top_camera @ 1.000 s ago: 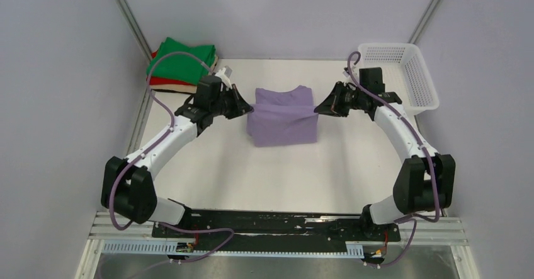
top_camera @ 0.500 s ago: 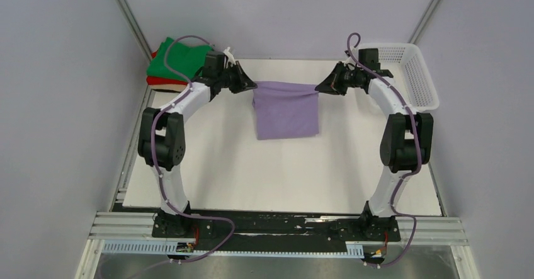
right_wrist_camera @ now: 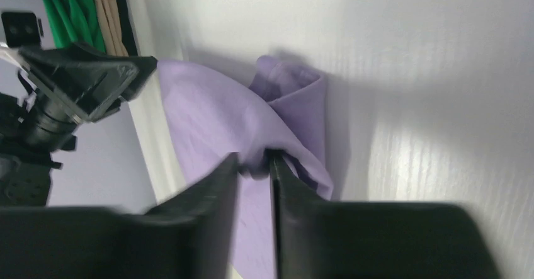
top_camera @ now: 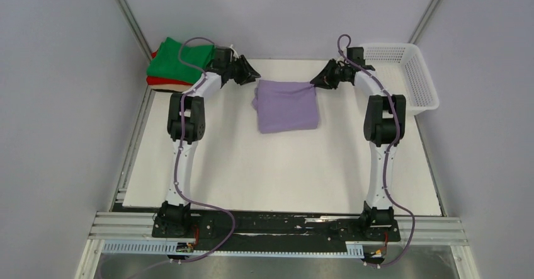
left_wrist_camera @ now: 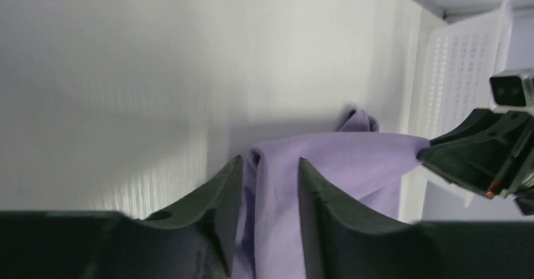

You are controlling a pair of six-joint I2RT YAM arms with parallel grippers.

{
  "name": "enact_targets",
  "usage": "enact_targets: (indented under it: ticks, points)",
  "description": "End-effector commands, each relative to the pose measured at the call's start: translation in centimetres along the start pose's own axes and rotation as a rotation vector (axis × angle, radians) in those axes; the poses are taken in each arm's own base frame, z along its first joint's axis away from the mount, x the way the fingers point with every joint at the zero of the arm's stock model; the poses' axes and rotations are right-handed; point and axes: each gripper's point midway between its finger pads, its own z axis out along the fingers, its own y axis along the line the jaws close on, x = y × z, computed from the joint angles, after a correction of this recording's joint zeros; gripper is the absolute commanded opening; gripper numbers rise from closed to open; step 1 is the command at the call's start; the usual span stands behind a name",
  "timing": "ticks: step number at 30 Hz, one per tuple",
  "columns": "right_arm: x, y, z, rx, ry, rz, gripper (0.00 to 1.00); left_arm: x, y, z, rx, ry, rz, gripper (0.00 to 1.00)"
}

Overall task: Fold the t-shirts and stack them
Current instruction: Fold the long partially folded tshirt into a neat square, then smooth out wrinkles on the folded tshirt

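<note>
The lavender t-shirt (top_camera: 286,106) lies folded on the white table (top_camera: 283,172) near the back, its far edge still lifted between my two grippers. My left gripper (top_camera: 254,75) is at its far left corner. In the left wrist view the left gripper (left_wrist_camera: 269,160) stands open, with a loose fold of lavender cloth (left_wrist_camera: 277,216) between its fingers. My right gripper (top_camera: 313,81) is at the far right corner. The right wrist view shows the right gripper (right_wrist_camera: 254,156) slightly open around a bunched bit of the lavender t-shirt (right_wrist_camera: 208,115). The folded green, red and beige t-shirts (top_camera: 179,62) are stacked at the back left.
A white mesh basket (top_camera: 412,74) stands at the back right, close behind my right arm. Both arms reach far out towards the back wall. The stack of shirts sits just left of my left wrist.
Both arms have stretched further back and lowered the lavender shirt onto the table. My left jaws have parted and the right jaws have eased slightly.
</note>
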Motion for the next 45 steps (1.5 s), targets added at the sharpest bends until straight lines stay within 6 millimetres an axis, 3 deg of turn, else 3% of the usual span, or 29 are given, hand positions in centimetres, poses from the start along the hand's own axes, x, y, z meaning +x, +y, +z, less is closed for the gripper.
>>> enact_targets:
  ticks: [1,2,5,6,7,8,11,15,19,22,25,29,33,36,39,43,45]
  points:
    - [-5.6,0.0,-0.8,-0.014,-0.14,-0.015,0.42,-3.3,-0.5,0.4,0.016,-0.044,-0.006,0.69]
    - [-5.9,0.3,-1.1,-0.019,-0.147,-0.023,0.64,-3.5,-0.8,0.3,0.026,-0.046,0.001,0.92]
    - [-5.8,1.5,-2.5,-0.016,-0.165,-0.061,0.72,-4.5,-2.9,-1.3,0.048,-0.083,0.035,0.99]
    - [-5.6,1.9,-3.1,-0.007,-0.174,-0.075,0.81,-4.7,-3.4,-1.8,0.051,-0.094,0.049,1.0]
    - [-5.3,1.9,-3.7,0.011,-0.181,-0.08,0.97,-4.6,-4.7,-2.7,0.064,-0.103,0.069,1.0]
    - [-4.8,2.1,-4.3,0.024,-0.185,-0.084,1.0,-4.6,-5.1,-3.1,0.06,-0.111,0.096,1.0]
    - [-2.5,3.5,-5.4,0.027,-0.171,-0.128,1.0,-2.4,-7.4,-4.5,0.035,-0.102,0.178,1.0]
    - [0.4,6.8,-5.1,-0.081,-0.103,-0.164,1.0,0.2,-8.5,-4.2,0.014,-0.074,0.204,1.0]
    - [1.4,8.3,-3.4,-0.17,-0.05,-0.146,1.0,1.7,-8.1,-2.9,0.007,-0.065,0.147,1.0]
    - [0.6,8.5,-1.0,-0.209,-0.033,-0.131,1.0,2.6,-7.8,-1.0,0.021,-0.045,0.118,1.0]
    - [-1.1,6.9,1.6,-0.183,-0.056,-0.081,1.0,3.2,-6.3,0.9,0.006,-0.026,0.059,1.0]
    - [-3.2,3.0,5.3,-0.1,-0.114,-0.019,1.0,4.1,-2.5,3.1,-0.09,-0.021,0.01,1.0]
    - [-0.4,0.0,7.7,-0.083,-0.021,0.06,1.0,5.8,-0.9,3.6,-0.114,0.049,0.021,1.0]
    - [3.2,-1.7,7.7,-0.007,0.024,0.069,1.0,7.4,0.5,2.6,-0.162,0.099,0.046,1.0]
    - [7.2,-2.6,5.9,0.074,0.057,0.081,1.0,10.3,1.1,0.0,-0.172,0.165,0.036,1.0]
    - [11.4,-2.5,2.5,0.134,0.075,0.046,1.0,14.6,0.1,-4.7,-0.156,0.228,0.091,1.0]
    - [12.4,-1.5,0.9,0.137,0.065,-0.002,1.0,15.7,-1.1,-7.1,-0.154,0.225,0.126,1.0]
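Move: Both hands are at the far corners of the folded purple t-shirt, about 3 cm above the cloth. Its middle lies about 10 cm back and 11 cm right of the left hand, and roughly 8 cm back and 9 cm left of the right hand. The shirt stack stands some 28 cm left and 4 cm ahead of the left hand; the white basket some 32 cm right and 2 cm ahead of the right hand. Forward and slightly down first, both hands open wide and free the corners, then hop back and up, closing in towards each other by about 5 cm. They come down on the shirt's far edge, the right one having swung forward again, and with spread fingers pressing on the cloth drag it straight back some 8 to 10 cm. ##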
